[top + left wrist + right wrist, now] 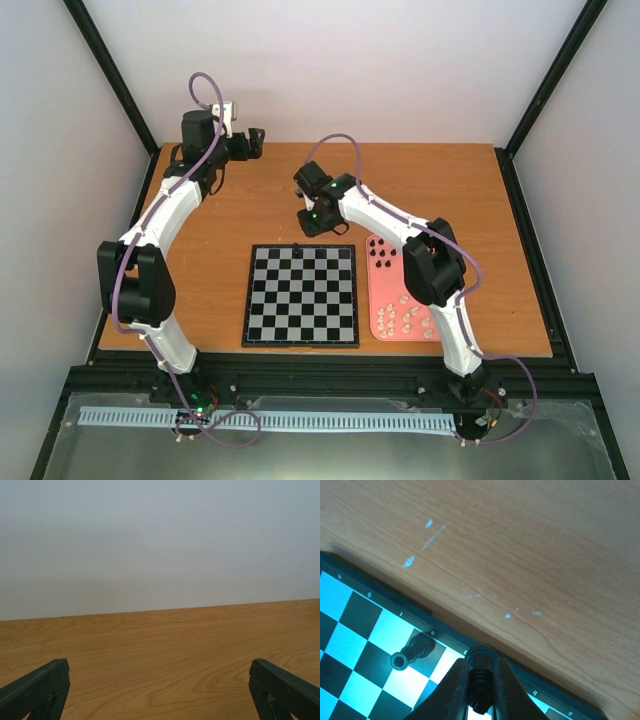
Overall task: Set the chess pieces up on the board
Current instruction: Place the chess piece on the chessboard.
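The black and silvery-grey board (300, 296) lies at the table's near edge, about midway across. My right gripper (481, 667) hovers over the board's far edge (445, 635), shut on a black chess piece (481, 655) that hangs between the fingers. In the top view the right gripper (316, 222) sits just beyond the board's far side. One black piece (412, 652) stands on a dark square in the far row, left of the held one. My left gripper (160, 700) is open and holds nothing, over bare wood at the table's far left (255, 140).
A pink tray (384, 331) lies right of the board, with several black pieces (382, 256) at its far end and several cream-white pieces (410, 316) at its near end. The right arm's elbow reaches over the tray. White walls close the back.
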Controlling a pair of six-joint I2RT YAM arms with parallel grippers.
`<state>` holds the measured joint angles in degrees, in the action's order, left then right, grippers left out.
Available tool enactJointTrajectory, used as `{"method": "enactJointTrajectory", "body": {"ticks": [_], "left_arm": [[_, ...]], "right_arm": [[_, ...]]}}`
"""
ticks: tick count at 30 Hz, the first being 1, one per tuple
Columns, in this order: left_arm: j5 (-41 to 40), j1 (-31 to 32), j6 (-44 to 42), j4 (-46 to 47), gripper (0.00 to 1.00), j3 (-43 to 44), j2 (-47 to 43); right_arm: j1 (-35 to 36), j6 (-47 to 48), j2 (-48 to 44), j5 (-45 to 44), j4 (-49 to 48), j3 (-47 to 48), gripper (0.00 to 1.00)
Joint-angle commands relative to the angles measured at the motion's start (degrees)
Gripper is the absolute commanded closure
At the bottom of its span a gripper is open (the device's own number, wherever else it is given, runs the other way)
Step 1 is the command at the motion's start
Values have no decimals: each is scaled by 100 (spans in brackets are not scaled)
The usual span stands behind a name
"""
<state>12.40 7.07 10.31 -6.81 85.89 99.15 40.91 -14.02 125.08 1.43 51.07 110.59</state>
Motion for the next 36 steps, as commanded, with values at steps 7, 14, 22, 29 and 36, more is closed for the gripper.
{"method": "enactJointTrajectory", "body": {"ticks": [7,14,22,29,36], "left_arm": [[10,-21,51,142,0,169,-50],[-1,-18,55,143,0,172,-53],[25,-20,74,162,0,165,-34],[27,-20,66,162,0,167,-23],[42,-22,67,164,0,173,-13]], "right_arm": [[278,132,135,24,516,126,97],[408,102,183,-65,566,117,97],[462,112,224,-73,548,59,96],[471,125,341,-91,516,78,97],[469,119,386,-97,478,61,97]]}}
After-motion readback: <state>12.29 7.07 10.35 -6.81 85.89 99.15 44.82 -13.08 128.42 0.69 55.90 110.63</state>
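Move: The held black piece is bound for the light square marked d in the chessboard's far row, about 3 cm back, 2 cm to the left and 7 cm below the right hand. The standing piece is on the next square, roughly 3 cm back and 4 cm left. The tray's black pieces lie some 16 cm right and 3 cm back. From the idle left hand, that square is about 17 cm back, 13 cm right and far below. The black chess piece, still pinched upright-ish in the right fingers, is carried back about 4 cm and slightly left, from above the board's far rim to over the light square right of the standing piece, sinking a little on the way. The right hand pauses there, then lowers about 2 cm towards the square, tilting slightly nearer to plumb, fingers keeping their hold. ##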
